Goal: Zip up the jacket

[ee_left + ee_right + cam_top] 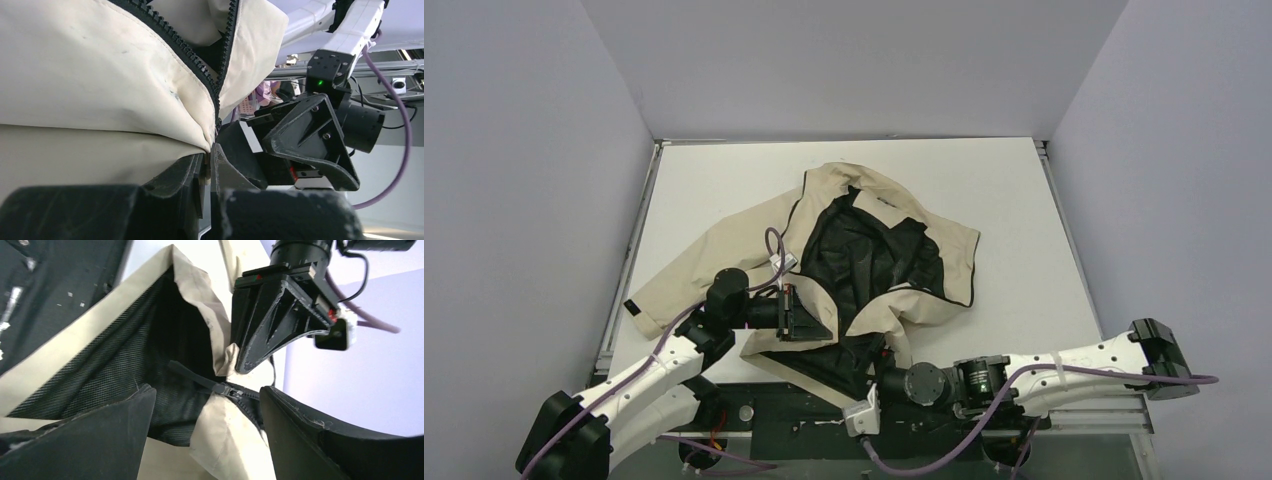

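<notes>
The beige jacket (714, 265) lies spread on the white table (1014, 200), its front open on the black lining (874, 255). My left gripper (809, 318) is shut on the jacket's lower front edge; the left wrist view shows the fingers (192, 172) pinching the beige fabric just below the point where the two rows of zipper teeth (175, 47) meet. My right gripper (882, 362) is open at the hem. In the right wrist view its jaws (206, 392) stand wide on either side of the black zipper slider (223, 387) and pull tab, touching neither.
The two grippers are close together, tip to tip; the left one shows in the right wrist view (270, 325). A dark base plate (804, 405) lies along the near edge. Grey walls enclose the table, with a metal rail (629, 270) on the left.
</notes>
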Motion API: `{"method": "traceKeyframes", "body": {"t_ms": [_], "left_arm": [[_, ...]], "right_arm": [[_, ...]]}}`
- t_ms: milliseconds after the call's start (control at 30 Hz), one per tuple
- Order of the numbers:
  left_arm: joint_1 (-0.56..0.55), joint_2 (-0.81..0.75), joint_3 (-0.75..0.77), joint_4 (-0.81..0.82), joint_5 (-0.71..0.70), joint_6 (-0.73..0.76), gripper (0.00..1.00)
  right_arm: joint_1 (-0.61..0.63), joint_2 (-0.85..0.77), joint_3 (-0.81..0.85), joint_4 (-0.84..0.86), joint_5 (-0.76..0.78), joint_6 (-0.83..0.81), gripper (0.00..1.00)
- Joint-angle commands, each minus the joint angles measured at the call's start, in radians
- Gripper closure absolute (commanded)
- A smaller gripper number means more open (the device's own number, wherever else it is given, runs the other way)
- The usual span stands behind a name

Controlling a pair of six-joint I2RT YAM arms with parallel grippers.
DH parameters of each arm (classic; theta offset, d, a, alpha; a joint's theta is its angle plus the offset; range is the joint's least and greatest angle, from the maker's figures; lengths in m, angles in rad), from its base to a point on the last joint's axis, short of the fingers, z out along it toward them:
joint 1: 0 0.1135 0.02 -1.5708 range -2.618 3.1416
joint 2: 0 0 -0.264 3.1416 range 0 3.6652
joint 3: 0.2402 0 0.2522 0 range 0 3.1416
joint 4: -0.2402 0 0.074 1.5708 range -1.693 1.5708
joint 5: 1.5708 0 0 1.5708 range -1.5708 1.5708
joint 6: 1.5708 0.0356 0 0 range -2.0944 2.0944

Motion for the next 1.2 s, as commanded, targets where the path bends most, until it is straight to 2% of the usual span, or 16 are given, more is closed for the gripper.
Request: {"method": "traceKeyframes", "body": {"t_ms": [0, 267, 500, 600, 833, 1067, 1167], "left_arm": [[0.006, -0.011, 0.038, 0.04, 0.049, -0.019, 1.0], [0.006, -0.025, 0.028, 0.047, 0.054, -0.033, 1.0], [0.006, -0.024, 0.007, 0.093, 0.063, -0.052, 1.0], [0.006, -0.018, 0.001, 0.11, 0.066, -0.058, 1.0], [0.006, -0.016, -0.007, 0.125, 0.071, -0.061, 1.0], [0.006, -0.029, -0.015, 0.123, 0.068, -0.062, 1.0], [0.006, -0.032, -0.017, 0.124, 0.068, -0.058, 1.0]], "right_arm": [[0.059, 0.042, -0.043, 0.271, 0.242, -0.204, 0.22], [0.089, 0.17, -0.121, 0.529, 0.323, -0.394, 0.22], [0.089, 0.242, -0.125, 0.665, 0.304, -0.397, 0.29], [0.09, 0.252, -0.119, 0.663, 0.274, -0.339, 0.38], [0.089, 0.266, -0.119, 0.698, 0.3, -0.278, 0.68], [0.085, 0.218, -0.131, 0.725, 0.304, -0.195, 0.84], [0.069, 0.191, -0.13, 0.725, 0.29, -0.134, 0.98]]}}
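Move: The zipper pull hangs about 3 cm to the left and 2 cm ahead of the open right fingers, perhaps 1 cm lower. Just beyond it the left gripper pinches the jacket edge, about 5 cm to the right hand's left and 3 cm ahead, at much the same height. The right front panel lies some 7 cm ahead, 4 cm to the right and 6 cm lower. From the left hand, the pull is about 2 cm to its right, level with it fore and aft and in height. The zipper pull is taken by the right hand, which slides in about 3 cm to the left and forward, rolling some 25 degrees about its finger line and then partly back. With the tab between the pads, the fingers go from wide open to nearly shut, pinching it, and the hand rises about 1.5 cm while its fingertips tilt up a little. The left hand keeps its pinch on the jacket edge, almost still. ##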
